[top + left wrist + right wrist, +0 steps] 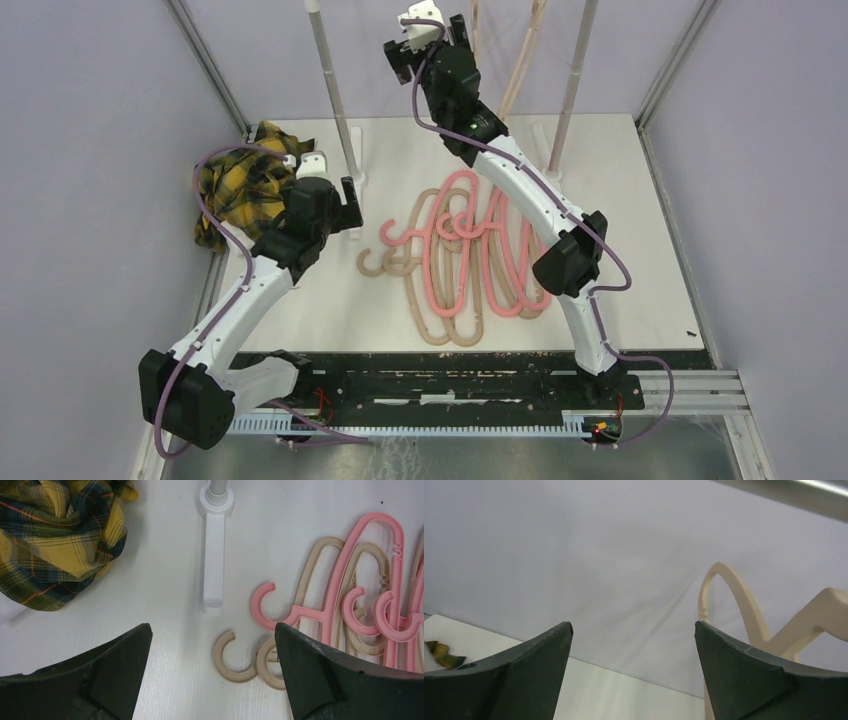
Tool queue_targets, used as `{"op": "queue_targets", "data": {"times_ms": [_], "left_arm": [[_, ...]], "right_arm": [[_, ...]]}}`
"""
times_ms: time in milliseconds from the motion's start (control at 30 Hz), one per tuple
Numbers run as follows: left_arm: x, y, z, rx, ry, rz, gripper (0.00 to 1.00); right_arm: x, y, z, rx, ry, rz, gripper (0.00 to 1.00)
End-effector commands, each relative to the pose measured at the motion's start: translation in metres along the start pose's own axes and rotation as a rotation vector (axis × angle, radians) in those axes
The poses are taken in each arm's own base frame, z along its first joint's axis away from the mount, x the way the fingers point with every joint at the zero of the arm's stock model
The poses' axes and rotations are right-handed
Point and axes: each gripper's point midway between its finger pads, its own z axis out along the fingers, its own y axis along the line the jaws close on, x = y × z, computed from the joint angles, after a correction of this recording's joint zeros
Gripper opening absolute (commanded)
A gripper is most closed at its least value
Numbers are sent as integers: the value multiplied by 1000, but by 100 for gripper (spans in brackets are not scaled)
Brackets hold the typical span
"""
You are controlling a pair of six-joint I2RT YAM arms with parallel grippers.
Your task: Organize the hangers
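Note:
A tangle of salmon-pink and beige hangers [462, 252] lies on the white table [650, 200] at its middle. My left gripper [345, 212] hovers low just left of the pile, open and holding nothing. In the left wrist view it [211, 626] frames bare table, with a beige hook [232, 660] and a pink hanger [370, 570] to the right. My right gripper [432, 40] is raised at the back near hung beige hangers [525, 60]. It [633, 624] stands open and empty, a hanging beige hanger [734, 595] just to its right.
A yellow-black plaid cloth [245, 185] [55, 545] is bunched at the table's left edge. The rack's two uprights [332, 95] [570, 95] stand at the back, one white foot [214, 555] ahead of my left gripper. The metal rail [784, 490] crosses overhead. Purple walls enclose the table.

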Motion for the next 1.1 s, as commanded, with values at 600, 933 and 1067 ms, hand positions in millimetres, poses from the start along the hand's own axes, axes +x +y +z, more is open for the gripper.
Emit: {"op": "queue_targets", "data": {"times_ms": [600,933,1067], "left_arm": [[2,-9,5,55,-5,21,100],[6,-12,8,65,10,13,99],[8,-12,9,68,16,12,99]], "right_arm": [[15,-198,-8,436,-17,81,100],[41,-273,-33,554,49,121,100],[54,-294,-45,576,75,158,100]]}}
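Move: The nearer beige hanger on the rail hangs about 10 cm to the right hand's right, some 5 cm ahead and slightly lower. A second beige hanger lies about 19 cm to the hand's right, again 5 cm ahead. The rack's right pole stands roughly 31 cm right and 5 cm ahead of that hand. From the idle left hand the nearer hanger is around 30 cm right, 27 cm ahead and 25 cm higher. The two hung hangers are swept along the rail towards the right pole by the open right gripper: it goes some 26 cm to the right, easing about 5 cm forward early on, and swings about 30 degrees clockwise. The outer side of its right finger comes up against the nearer hanger's neck and pushes, without gripping. ##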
